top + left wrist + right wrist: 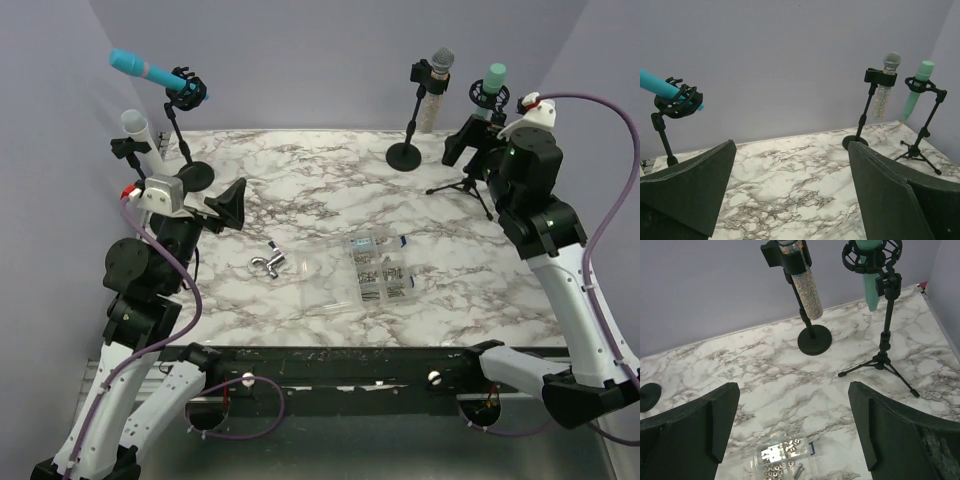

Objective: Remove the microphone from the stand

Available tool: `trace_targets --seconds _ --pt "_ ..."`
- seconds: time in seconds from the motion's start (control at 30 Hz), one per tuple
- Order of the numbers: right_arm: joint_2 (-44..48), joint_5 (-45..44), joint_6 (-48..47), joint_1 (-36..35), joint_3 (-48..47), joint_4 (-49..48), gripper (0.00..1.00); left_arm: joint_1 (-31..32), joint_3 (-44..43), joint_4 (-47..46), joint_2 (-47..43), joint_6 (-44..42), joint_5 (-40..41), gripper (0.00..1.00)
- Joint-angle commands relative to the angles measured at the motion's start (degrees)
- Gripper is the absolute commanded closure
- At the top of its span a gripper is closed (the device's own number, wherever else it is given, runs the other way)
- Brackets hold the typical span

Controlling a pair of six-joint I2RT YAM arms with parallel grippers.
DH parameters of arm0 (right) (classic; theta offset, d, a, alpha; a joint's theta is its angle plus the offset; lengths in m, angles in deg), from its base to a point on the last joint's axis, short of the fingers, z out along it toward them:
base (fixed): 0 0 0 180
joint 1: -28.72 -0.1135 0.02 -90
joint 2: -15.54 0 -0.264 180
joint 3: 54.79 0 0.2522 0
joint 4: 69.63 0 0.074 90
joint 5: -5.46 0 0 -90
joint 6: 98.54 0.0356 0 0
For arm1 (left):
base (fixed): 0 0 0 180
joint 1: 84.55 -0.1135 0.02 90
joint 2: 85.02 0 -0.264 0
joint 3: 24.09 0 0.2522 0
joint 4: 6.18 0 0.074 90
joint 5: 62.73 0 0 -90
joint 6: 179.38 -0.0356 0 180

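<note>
Four microphones sit in stands at the back of the marble table [320,200]. A turquoise one [150,72] lies tilted in a shock mount at the far left, with a white one [135,128] below it. A glitter one [436,80] stands on a round-base stand, and a mint green one [492,85] on a tripod. My left gripper [225,205] is open and empty, high at the left. My right gripper [468,142] is open and empty, just in front of the mint microphone's tripod [885,355]. The right wrist view shows the glitter microphone [807,290] and the mint microphone [871,290] ahead.
A clear box of screws and nuts [378,270] lies in the middle of the table; it also shows in the right wrist view [782,457]. A small metal clamp [268,263] lies to its left. Purple walls close the back and sides.
</note>
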Motion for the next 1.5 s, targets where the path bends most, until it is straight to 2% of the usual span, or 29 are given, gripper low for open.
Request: trace_targets --seconds 0.0,0.2,0.3,0.43,0.73,1.2,1.4,1.47 --pt "-2.75 -1.36 0.56 -0.33 1.42 -2.25 0.0 -0.36 -0.49 -3.4 -0.72 -0.56 -2.57 0.01" --pt "-10.95 -3.62 1.55 -0.32 0.12 -5.42 0.0 -0.21 0.14 -4.34 0.21 0.78 -4.89 0.01" --pt "-15.75 -8.13 1.23 -0.14 -0.97 -7.5 0.0 0.17 0.23 -4.58 0.51 1.4 -6.29 0.02" --pt "-21.68 -11.16 0.97 3.01 -3.79 -10.47 0.0 1.3 0.43 -4.78 1.26 1.61 -7.12 0.01" --pt "-31.63 -17.45 -2.27 7.75 -16.04 -14.5 0.0 3.02 1.06 -5.35 1.81 0.06 -6.9 0.01" --pt "-46.78 -18.15 -6.85 11.73 -37.97 -15.72 0.0 3.88 1.89 -6.11 2.84 -1.33 -6.77 0.01" --pt "-52.73 -17.31 -7.39 12.83 -43.46 -16.09 0.0 4.14 2.14 -6.34 3.39 -1.99 -6.53 0.02" --pt "-54.18 -16.11 -8.42 13.1 -43.93 -16.76 0.03 4.23 2.16 -6.28 3.71 -2.21 -6.33 0.02"
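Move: The green microphone stands about 29 cm ahead of the right hand and 13 cm to its right, its middle some 8 cm lower; the black ring holder grips it just under its cap, about 5 cm below the hand. The silver microphone is almost straight ahead of the right hand, some 30 cm out and about 5 cm lower. From the left hand the green microphone lies roughly 38 cm ahead, 55 cm to the right and 10 cm lower. The green microphone's cap is what the right hand closes in on: it sweeps some 24 cm forward, dipping about 11 cm on the way, then swings 10 cm to the right while rising back to nearly its starting height. It turns clockwise by nearly 30 degrees, fingers wide open, stopping short of the cap. The left hand, open and empty, drifts about 4 cm right. ##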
